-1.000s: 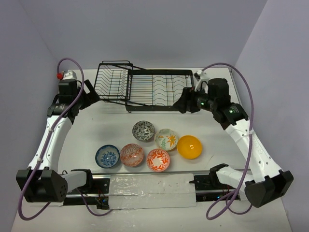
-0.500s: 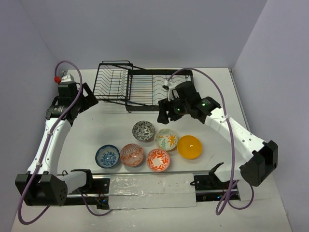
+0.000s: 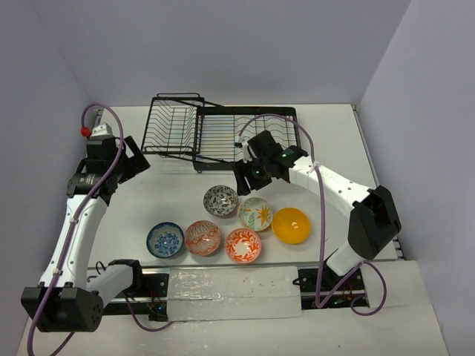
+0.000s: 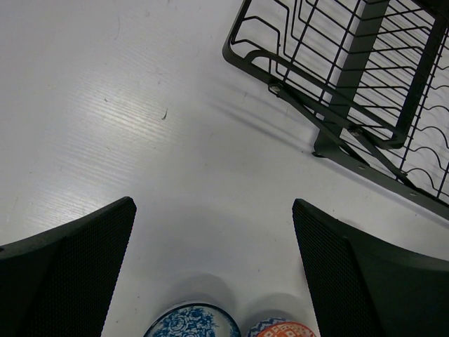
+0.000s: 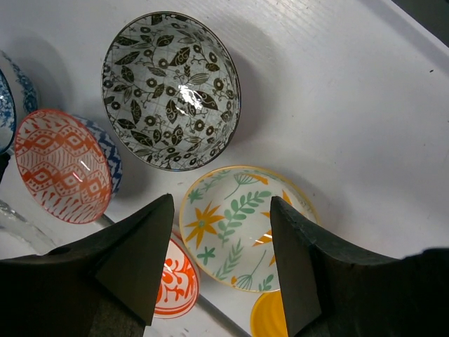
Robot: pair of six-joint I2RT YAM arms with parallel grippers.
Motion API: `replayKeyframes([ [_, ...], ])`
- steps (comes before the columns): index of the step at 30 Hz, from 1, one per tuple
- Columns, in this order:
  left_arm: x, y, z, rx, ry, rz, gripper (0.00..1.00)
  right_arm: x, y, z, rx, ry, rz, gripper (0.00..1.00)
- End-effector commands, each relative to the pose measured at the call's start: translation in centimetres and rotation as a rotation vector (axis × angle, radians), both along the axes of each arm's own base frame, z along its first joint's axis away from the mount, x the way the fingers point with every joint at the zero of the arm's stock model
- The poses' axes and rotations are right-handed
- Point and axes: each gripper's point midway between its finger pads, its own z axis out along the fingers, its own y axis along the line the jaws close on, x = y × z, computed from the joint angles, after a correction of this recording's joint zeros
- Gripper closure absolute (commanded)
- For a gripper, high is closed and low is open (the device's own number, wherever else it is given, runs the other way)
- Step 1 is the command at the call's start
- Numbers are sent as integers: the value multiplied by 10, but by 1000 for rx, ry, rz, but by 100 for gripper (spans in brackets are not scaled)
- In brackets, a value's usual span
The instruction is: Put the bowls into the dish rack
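Six bowls sit on the table in front of the black wire dish rack [image 3: 230, 137]: grey-black patterned [image 3: 220, 200], white with leaves [image 3: 255, 213], orange-yellow [image 3: 291, 225], blue [image 3: 165, 240], pink-red [image 3: 203, 237] and orange-red floral [image 3: 243, 245]. My right gripper [image 3: 245, 178] is open and empty, above the table just behind the grey-black and leaf bowls. In the right wrist view my gripper [image 5: 221, 210] frames the leaf bowl [image 5: 242, 228], with the grey-black bowl [image 5: 172, 91] beyond. My left gripper [image 3: 133, 159] is open and empty, left of the rack [image 4: 365, 84]. The blue bowl [image 4: 193, 321] shows low between its fingers.
The rack's tilted basket section [image 3: 174, 126] is at its left end. Purple cables loop over both arms. A rail with a white strip [image 3: 234, 285] runs along the near edge. Walls close the table on three sides.
My right arm has swung left from the rack's right end and come down toward the grey-black and leaf bowls. My left arm has shifted slightly left and nearer.
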Motion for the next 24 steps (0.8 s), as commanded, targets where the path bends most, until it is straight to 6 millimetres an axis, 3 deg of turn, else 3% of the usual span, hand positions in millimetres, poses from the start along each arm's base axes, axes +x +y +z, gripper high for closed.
replayKeyframes([
  [1, -7, -4, 5, -12, -19, -17, 1, 20, 17, 20, 46, -84, 20, 36],
  [13, -12, -3, 1, -13, -7, -8, 1, 33, 43, -7, 48, -6, 72, 37],
  [24, -21, -2, -4, -20, 7, 0, 1, 31, 51, -40, 48, 66, 93, 38],
])
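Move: The black-and-white bowl sits about 9 cm to the right hand's left, nearly level with it fore and aft (perhaps 1 cm back) and some 11 cm below. The leaf-patterned bowl lies about 6 cm back and 2 cm right of this hand, the red patterned bowl 14 cm back and 15 cm left, and the rack's wide tray roughly 21 cm straight ahead. From the left hand, the black-and-white bowl is about 27 cm right, 5 cm back and 18 cm lower. With its fingers still open, the right hand first slides forward and left, nearly level, by 2 cm or so each way, then sinks while still drifting left, ending some 4 cm lower and about 6 cm along in all, as the wrist tips only about five degrees further down. This brings it in over the far right rim of the black-and-white bowl, one finger above the bowl's inside and the other above the table just outside the rim, with no contact to be seen yet. ##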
